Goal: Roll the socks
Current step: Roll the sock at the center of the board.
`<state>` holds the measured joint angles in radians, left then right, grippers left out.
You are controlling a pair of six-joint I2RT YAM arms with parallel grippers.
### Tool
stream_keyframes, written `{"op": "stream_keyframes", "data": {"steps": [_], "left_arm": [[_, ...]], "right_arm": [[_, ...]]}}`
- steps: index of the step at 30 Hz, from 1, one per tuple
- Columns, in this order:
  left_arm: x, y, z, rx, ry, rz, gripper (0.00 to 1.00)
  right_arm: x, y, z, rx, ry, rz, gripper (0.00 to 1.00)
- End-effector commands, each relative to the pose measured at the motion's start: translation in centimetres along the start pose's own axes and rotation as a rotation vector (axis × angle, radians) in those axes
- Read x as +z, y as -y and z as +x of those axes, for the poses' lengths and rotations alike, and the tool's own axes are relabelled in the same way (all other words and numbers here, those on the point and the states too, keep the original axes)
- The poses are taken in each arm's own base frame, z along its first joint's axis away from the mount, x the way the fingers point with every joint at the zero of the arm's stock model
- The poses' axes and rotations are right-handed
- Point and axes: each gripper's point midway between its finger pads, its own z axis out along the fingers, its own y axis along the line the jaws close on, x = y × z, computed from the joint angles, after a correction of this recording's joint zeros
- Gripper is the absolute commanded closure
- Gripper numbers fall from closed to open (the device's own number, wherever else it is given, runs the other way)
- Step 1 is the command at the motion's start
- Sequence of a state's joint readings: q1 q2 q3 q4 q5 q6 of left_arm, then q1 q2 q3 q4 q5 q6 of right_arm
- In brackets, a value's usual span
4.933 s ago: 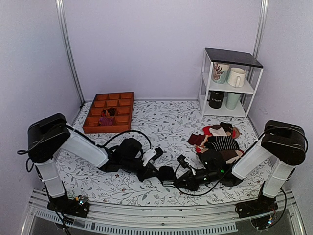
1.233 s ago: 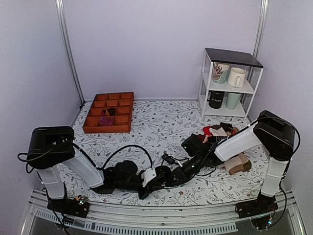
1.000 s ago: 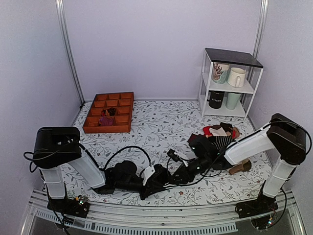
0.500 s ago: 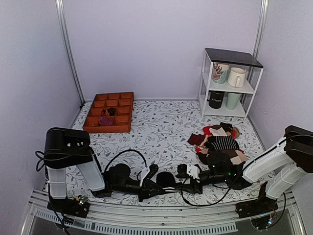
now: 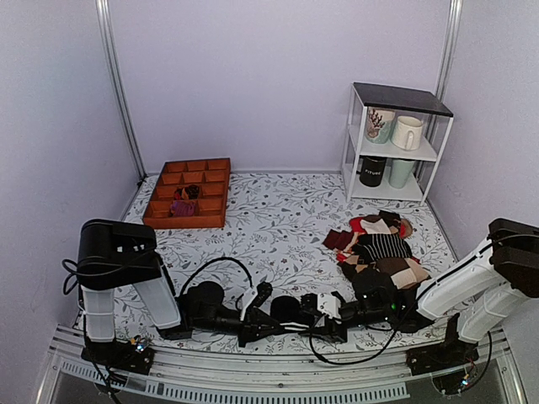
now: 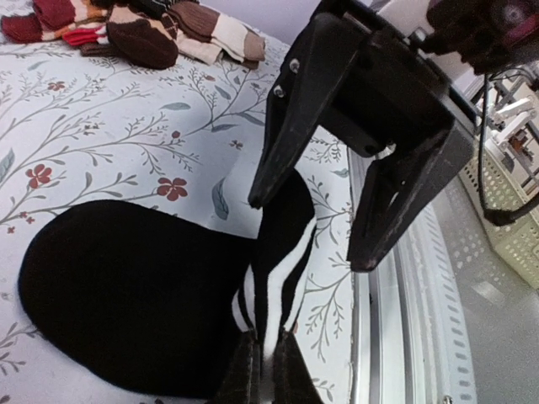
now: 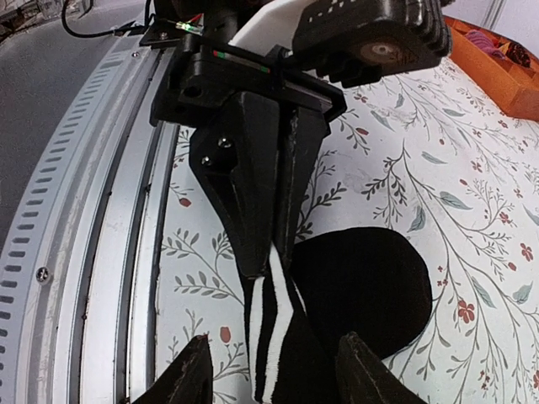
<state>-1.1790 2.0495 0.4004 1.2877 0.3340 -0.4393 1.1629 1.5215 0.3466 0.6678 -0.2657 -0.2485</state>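
Note:
The socks [image 5: 286, 308] are black with white stripes at the cuff and lie flat by the table's near edge. My left gripper [image 6: 263, 370] is shut on the striped cuff of the socks [image 6: 126, 295], pinching it up into a ridge. My right gripper [image 7: 274, 370] is open and faces the left one. Its two fingers straddle the same cuff end of the socks [image 7: 362, 286] without closing on it. In the top view the left gripper [image 5: 263, 324] and the right gripper [image 5: 307, 316] meet over the socks, both arms stretched low.
A heap of mixed socks [image 5: 379, 244] lies at the right behind the right arm. An orange compartment tray [image 5: 184, 224] sits at the back left, and a white shelf [image 5: 396, 143] with mugs at the back right. The metal rail [image 6: 421, 320] runs right beside the socks.
My right arm is still by the table's near edge, and its gripper has opened around the cuff. The left gripper has stayed shut on the socks.

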Motion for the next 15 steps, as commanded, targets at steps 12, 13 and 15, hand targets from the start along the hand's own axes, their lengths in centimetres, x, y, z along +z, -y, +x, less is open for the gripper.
{"op": "stream_keyframes", "data": {"steps": [12, 13, 15], "left_arm": [[-4.4, -3.8, 15.7, -0.269, -0.541, -0.188, 1.00], [-4.4, -3.8, 15.8, -0.267, -0.544, -0.187, 1.00], [-4.3, -4.0, 15.7, -0.263, -0.542, -0.198, 1.00]], "right_arm": [[2.0, -0.2, 2.0, 0.096, -0.087, -0.016, 0.73], [2.1, -0.2, 1.9, 0.105, -0.093, -0.018, 0.75], [2.4, -0.6, 2.2, 0.134, -0.122, -0.042, 0.80]]}}
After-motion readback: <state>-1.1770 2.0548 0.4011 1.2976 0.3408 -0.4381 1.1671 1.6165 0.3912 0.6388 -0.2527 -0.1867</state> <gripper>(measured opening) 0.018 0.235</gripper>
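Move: The left hand already pinches the black sock's striped cuff. The right hand is half open just above the same fold: the cuff section it will close on lies about 2 cm below and 1 cm to its left, level with it fore and aft. The flat foot part lies some 5 cm ahead of the right hand and 3 cm to its left, 4 cm below. The pile of socks is about 22 cm ahead and 20 cm to the right, 4 cm below. From the left hand, that cuff section is about 3 cm to the right. The right fingers come down around the cuff and close in from both sides, near the left hand's grip; they sink about 2.5 cm, mostly at first, then stay almost in place while narrowing to roughly half their starting gap. The left hand keeps still, its fingertips still pinching the striped fold. ##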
